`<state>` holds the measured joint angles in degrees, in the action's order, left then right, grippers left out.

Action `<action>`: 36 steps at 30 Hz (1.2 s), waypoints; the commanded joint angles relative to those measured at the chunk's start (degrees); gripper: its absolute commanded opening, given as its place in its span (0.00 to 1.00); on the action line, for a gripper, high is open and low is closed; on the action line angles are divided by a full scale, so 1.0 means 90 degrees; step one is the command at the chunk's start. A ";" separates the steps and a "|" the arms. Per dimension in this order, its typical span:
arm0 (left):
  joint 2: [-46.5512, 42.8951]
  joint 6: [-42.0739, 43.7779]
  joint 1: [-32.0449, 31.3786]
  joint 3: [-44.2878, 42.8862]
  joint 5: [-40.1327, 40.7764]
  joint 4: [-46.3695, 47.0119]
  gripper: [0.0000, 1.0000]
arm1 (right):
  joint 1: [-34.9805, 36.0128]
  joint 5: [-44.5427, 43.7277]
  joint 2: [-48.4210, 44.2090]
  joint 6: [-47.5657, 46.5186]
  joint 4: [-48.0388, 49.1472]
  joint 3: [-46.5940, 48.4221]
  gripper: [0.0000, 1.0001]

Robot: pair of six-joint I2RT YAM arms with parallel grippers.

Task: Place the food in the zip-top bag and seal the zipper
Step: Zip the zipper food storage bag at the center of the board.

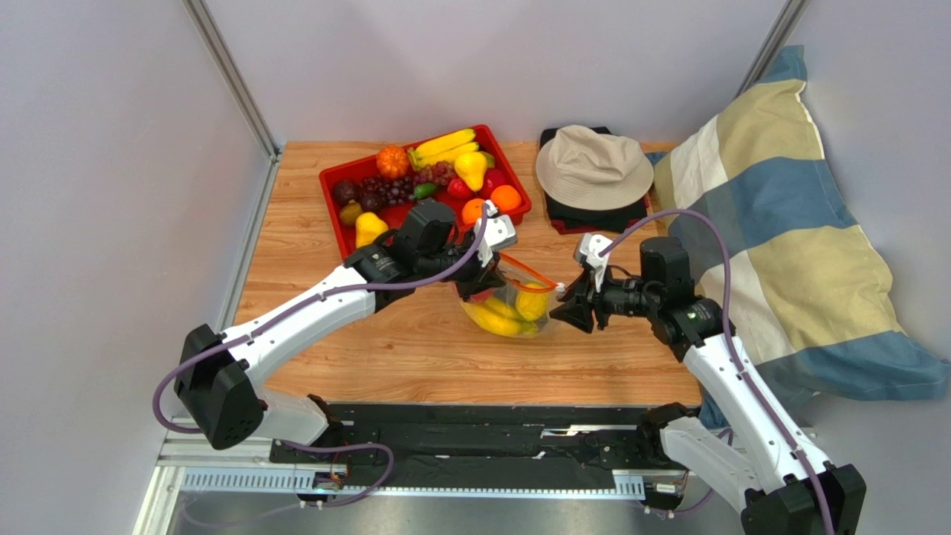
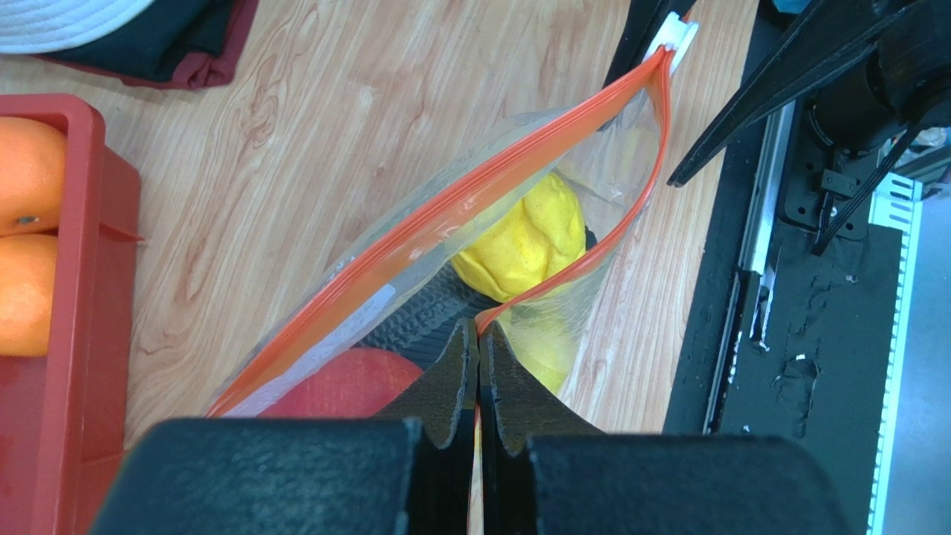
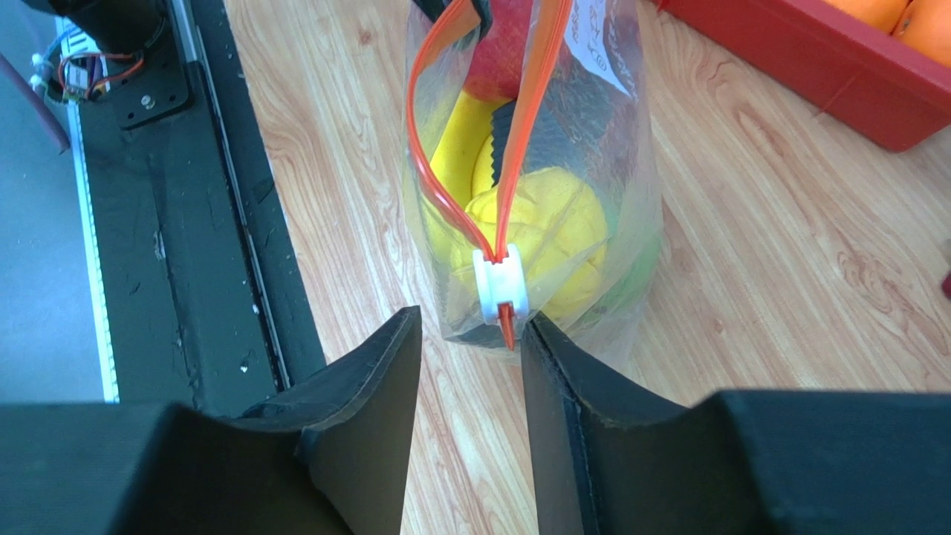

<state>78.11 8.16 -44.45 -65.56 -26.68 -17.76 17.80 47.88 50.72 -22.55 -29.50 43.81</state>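
Note:
The zip-top bag (image 1: 511, 309) stands on the table between both grippers, with its mouth open. Inside it I see yellow fruit (image 3: 547, 229), a red apple (image 2: 335, 385) and a dark grey ridged piece (image 2: 424, 318). My left gripper (image 2: 479, 329) is shut on the near side of the orange-red zipper (image 2: 491, 178), holding up the bag's edge. My right gripper (image 3: 469, 323) is open. The white slider tab (image 3: 499, 284) sits just beyond its fingertips, close to the right finger, at the bag's end. More food lies in the red tray (image 1: 335, 178): bananas (image 1: 447, 145), oranges (image 1: 506, 198), a pear (image 1: 471, 169).
A beige hat (image 1: 592, 165) lies on dark folded cloth at the back right. A striped pillow (image 1: 770, 223) leans along the right side. The black base rail (image 1: 491, 429) runs along the near table edge, and a metal frame post stands at the back left.

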 commanded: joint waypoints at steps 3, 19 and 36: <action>0.0062 -0.0116 0.0046 -0.0323 -0.0239 0.0157 0.00 | -0.0025 -0.0085 -0.0040 0.0523 0.1011 -0.0054 0.38; -0.0006 -0.0449 0.0397 -0.0371 -0.0648 0.0284 0.03 | -0.0132 -0.0046 -0.0118 0.0405 0.1041 -0.0122 0.00; 0.1096 0.2187 -0.0364 -0.2276 -0.1733 -0.0859 0.55 | -0.0142 0.0325 0.0273 0.0151 0.0621 0.0337 0.00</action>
<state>84.36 19.84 -45.60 -83.92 -38.96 -21.96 16.80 49.25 52.88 -19.94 -24.16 43.33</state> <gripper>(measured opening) 0.501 0.009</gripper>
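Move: I still hold the bag's near lip in my shut left fingers. The white zipper slider is about 11 cm to their right, 2 cm back and 3 cm lower, and the mouth's far lip is some 4 cm straight ahead. The slider is only about 2 cm ahead of my open right hand and 2 cm to its left, at its height. The yellow fruit in the bag is 6 cm left of that hand, level fore and aft, roughly 9 cm lower. I ease my right hand about 1.5 cm forward onto the slider end of the zip and shut its fingers there, pinching the orange tail just outside the slider, then hold nearly still. Only after that does my left hand open to about half, let go of the near lip, and rise quickly some 9 cm, swinging about 4 cm to the right above the mouth and turning clockwise with its fingertips lifting. ##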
